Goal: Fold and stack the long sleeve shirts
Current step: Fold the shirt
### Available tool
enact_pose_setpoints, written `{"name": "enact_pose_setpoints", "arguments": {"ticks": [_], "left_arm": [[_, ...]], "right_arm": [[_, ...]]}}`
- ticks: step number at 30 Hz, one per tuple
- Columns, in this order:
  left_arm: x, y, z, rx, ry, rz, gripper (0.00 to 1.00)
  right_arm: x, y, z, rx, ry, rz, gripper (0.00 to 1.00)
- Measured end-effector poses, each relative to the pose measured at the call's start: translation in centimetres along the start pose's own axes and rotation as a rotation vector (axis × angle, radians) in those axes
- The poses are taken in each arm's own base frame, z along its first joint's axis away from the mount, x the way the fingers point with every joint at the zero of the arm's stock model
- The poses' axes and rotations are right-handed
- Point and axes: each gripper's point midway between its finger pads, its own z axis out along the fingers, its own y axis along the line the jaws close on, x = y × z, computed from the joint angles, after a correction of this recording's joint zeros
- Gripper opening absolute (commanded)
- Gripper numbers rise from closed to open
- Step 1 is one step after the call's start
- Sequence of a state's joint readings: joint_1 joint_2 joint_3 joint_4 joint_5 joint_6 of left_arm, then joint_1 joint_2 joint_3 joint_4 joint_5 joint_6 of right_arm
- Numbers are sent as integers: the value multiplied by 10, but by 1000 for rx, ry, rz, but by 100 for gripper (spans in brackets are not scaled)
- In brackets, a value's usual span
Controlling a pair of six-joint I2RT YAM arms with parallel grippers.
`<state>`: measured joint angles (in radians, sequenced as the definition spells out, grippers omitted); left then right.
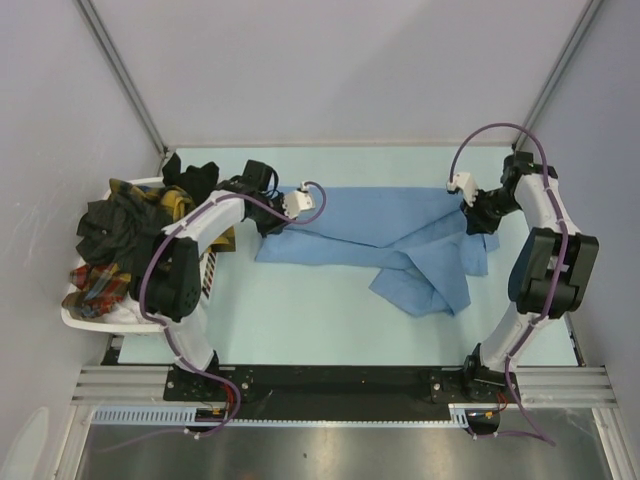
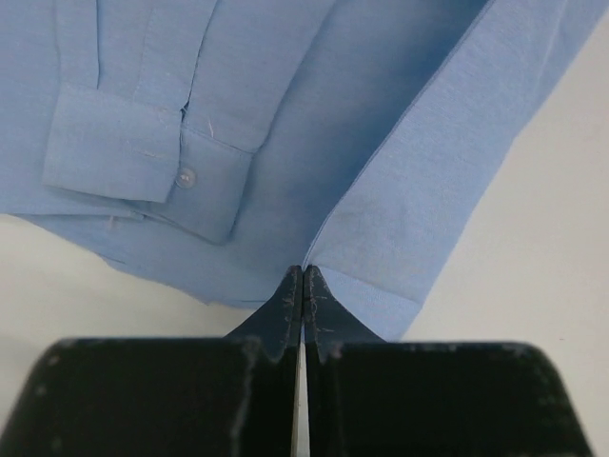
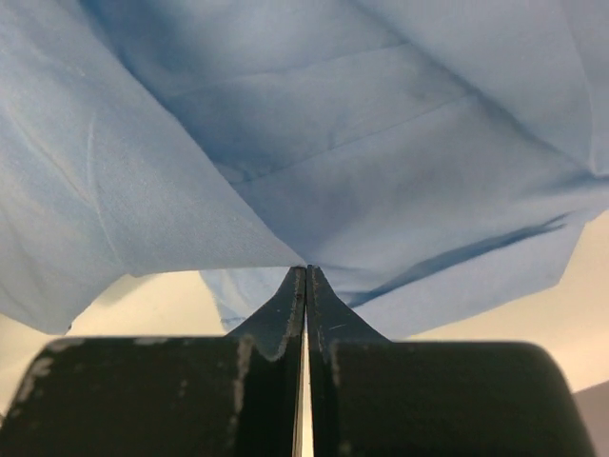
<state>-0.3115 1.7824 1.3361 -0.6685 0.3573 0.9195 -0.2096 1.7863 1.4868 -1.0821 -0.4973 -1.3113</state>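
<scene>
A light blue shirt (image 1: 380, 235) lies spread across the middle of the table, one sleeve bunched toward the front right. My left gripper (image 1: 270, 222) is shut on the shirt's left edge; in the left wrist view the gripper (image 2: 303, 271) pinches a fold of the cloth (image 2: 285, 114) near a buttoned cuff (image 2: 143, 143). At the shirt's right end, my right gripper (image 1: 480, 220) is also shut on it. The right wrist view shows that gripper (image 3: 306, 271) holding the cloth (image 3: 333, 171), which drapes up from the tips.
A white slatted basket (image 1: 75, 312) stands at the left table edge, holding a dark shirt (image 1: 110, 225), a yellow-black plaid one (image 1: 175, 200) and a red plaid one (image 1: 100, 285). Grey walls close in the back and sides. A metal rail (image 1: 340, 380) runs along the front.
</scene>
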Motion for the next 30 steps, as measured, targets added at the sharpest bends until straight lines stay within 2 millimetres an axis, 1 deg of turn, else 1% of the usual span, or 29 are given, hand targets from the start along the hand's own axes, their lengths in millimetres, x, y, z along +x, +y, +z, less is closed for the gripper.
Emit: {"name": "enact_pose_setpoints", "arguments": {"ticks": [5, 9, 12, 17, 20, 25, 28, 29, 30], "left_arm": [[15, 9, 17, -8, 54, -28, 0], [26, 15, 29, -33, 88, -59, 0], [27, 23, 31, -68, 96, -85, 0], [15, 44, 31, -129, 75, -105, 0], [11, 53, 34, -149, 68, -114, 0], [18, 52, 42, -142, 88, -131, 0], [20, 52, 44, -147, 100, -139, 0], [20, 53, 44, -149, 101, -140, 2], [20, 53, 43, -152, 100, -140, 6]], "right_arm": [[-8, -18, 20, -13, -1, -7, 0], [-6, -28, 33, -13, 8, 2, 0], [-4, -32, 39, -8, 10, 16, 0], [-2, -37, 43, 3, 8, 29, 0], [-1, -41, 43, 15, 4, 43, 0], [0, -49, 41, 44, -10, 78, 0], [-1, -53, 40, 58, -24, 92, 0], [-2, -53, 40, 61, -25, 94, 7], [-2, -54, 40, 64, -28, 97, 10]]}}
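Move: Both closed hands already hold the shirt's gathered near edge. Its far edge lies about 13 cm ahead of each, some 7 cm below the left hand and 10 cm below the right. The folded sleeve's cuff is about 9 cm ahead of the left hand and 1 cm to its right; the laundry basket is roughly 28 cm to that hand's left and 7 cm back. The loose flap lies about 10 cm left of the right hand and 11 cm back. Still pinching the shirt's near edge, both hands carry it about 6 cm forward towards the far edge while lowering it 3 to 4 cm. The left sinks first, then reaches on and settles, turning some 10 degrees counter-clockwise; the right goes forward and down together, then creeps ahead, turning slightly clockwise. Both grippers stay shut. ##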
